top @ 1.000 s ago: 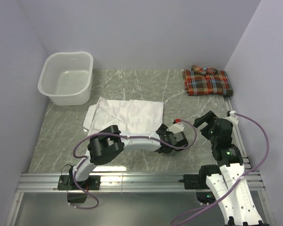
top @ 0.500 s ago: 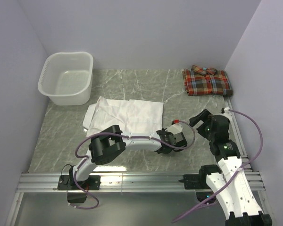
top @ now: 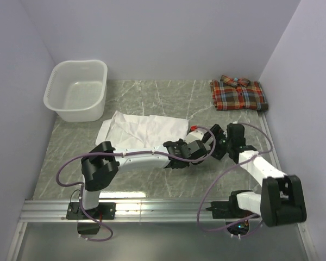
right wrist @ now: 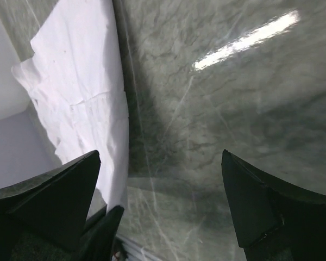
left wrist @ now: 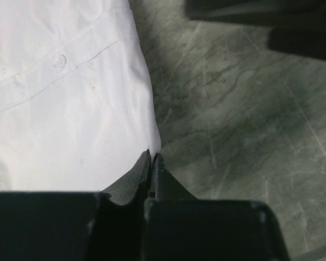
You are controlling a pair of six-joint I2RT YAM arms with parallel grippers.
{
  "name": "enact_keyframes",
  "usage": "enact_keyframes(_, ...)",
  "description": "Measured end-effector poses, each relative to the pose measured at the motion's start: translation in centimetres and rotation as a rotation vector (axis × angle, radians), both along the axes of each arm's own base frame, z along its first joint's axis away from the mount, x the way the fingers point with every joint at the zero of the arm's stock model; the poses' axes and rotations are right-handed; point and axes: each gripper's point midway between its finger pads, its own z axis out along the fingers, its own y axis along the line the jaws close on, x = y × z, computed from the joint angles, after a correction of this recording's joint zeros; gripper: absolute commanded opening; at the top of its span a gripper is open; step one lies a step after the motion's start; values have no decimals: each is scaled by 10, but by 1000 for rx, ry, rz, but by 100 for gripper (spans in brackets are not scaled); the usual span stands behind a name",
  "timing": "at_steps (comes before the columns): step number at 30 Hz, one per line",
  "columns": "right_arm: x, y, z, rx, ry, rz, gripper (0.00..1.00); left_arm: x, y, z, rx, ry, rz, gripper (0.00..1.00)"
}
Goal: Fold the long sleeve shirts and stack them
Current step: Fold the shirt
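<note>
The white long sleeve shirt (top: 144, 130) lies spread flat on the marble table, left of centre. My left gripper (top: 183, 147) is at its near right corner. In the left wrist view the left gripper (left wrist: 152, 156) is shut, its fingertips pinching the white shirt (left wrist: 70, 109) at its right edge. My right gripper (top: 216, 142) hangs open just right of that edge. Its spread fingers (right wrist: 60, 190) frame bare table in the right wrist view, with the white shirt (right wrist: 81, 98) at the left. The plaid shirt (top: 239, 93) lies folded at the back right corner.
A white plastic laundry basket (top: 76, 89) stands at the back left. Walls close the table on the left, back and right. The two grippers are close together near the table's (top: 152, 98) middle, with purple cables looping around them.
My left gripper has shut at the white shirt's edge and shifted slightly left. The right arm has swung down and left, bringing its open gripper close to the shirt's right edge.
</note>
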Motion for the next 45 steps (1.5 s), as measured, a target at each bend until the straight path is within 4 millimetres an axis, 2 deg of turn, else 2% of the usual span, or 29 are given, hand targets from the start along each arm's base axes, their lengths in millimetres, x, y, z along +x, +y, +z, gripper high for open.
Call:
enact_keyframes(7,8,51,-31,145,83,106,96,-3,-5,0,-22,19,-16,1)
enact_keyframes(11,21,73,-30,216,62,141,90,-5,-6,-1,-27,30,-20,1)
enact_keyframes(15,25,91,-32,249,53,175,81,-6,-7,-1,-33,41,-26,1)
enact_keyframes(18,24,100,-34,260,50,197,71,-7,-9,0,-38,53,-31,1)
enact_keyframes(20,24,102,-38,259,53,203,61,-6,-14,3,-53,58,-37,2)
enact_keyframes(21,24,102,-40,258,57,204,50,-6,-16,6,-62,61,-40,3)
enact_keyframes(23,24,102,-45,251,61,200,38,-7,-23,11,-87,69,-52,4)
enact_keyframes(24,24,102,-48,248,71,197,27,-7,-27,14,-103,74,-59,7)
enact_keyframes(26,23,101,-53,241,81,197,16,-8,-30,16,-117,83,-68,12)
enact_keyframes(27,22,101,-54,240,86,197,7,-8,-30,16,-120,89,-69,21)
enact_keyframes(29,22,100,-55,228,81,198,0,-9,-31,15,-127,104,-73,41)
enact_keyframes(30,22,99,-57,216,78,200,0,-9,-32,16,-136,111,-72,60)
enact_keyframes(32,22,97,-58,193,78,207,0,-9,-32,18,-165,132,-64,72)
enact_keyframes(33,23,95,-58,177,75,211,0,-10,-30,19,-177,144,-60,79)
enact_keyframes(34,24,94,-57,156,73,216,0,-10,-26,21,-188,152,-55,81)
enact_keyframes(38,32,86,-52,38,57,264,0,-2,2,45,-259,167,-3,85)
enact_keyframes(42,44,74,-44,-108,45,321,0,15,42,85,-370,156,62,84)
enact_keyframes(45,54,61,-35,-234,40,355,0,38,85,108,-442,127,158,81)
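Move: The shirt's right-hand edge, where the right fingers will next shut, lies about 10 cm left and 2 cm ahead of the open right gripper, some 6 below it. The left fingers already pinch that edge, roughly 8 cm left and 3 cm back from the right hand. The shirt's far right corner is 9 left and 8 ahead, the plaid stack 11 right and 18 ahead. From the left hand, the grasp spot is about 5 ahead, 1 left, 5 lower. Leftward and slightly forward the right hand swings, about 10 cm, sinking some 5 cm, and closes on the shirt's edge while the left hand keeps its pinch, easing right about 3 cm. The left fingers then open and let go, the hand sweeping left, up and forward; the right, gripping the cloth, draws it right and forward with a little lift, rolling its left side down. ##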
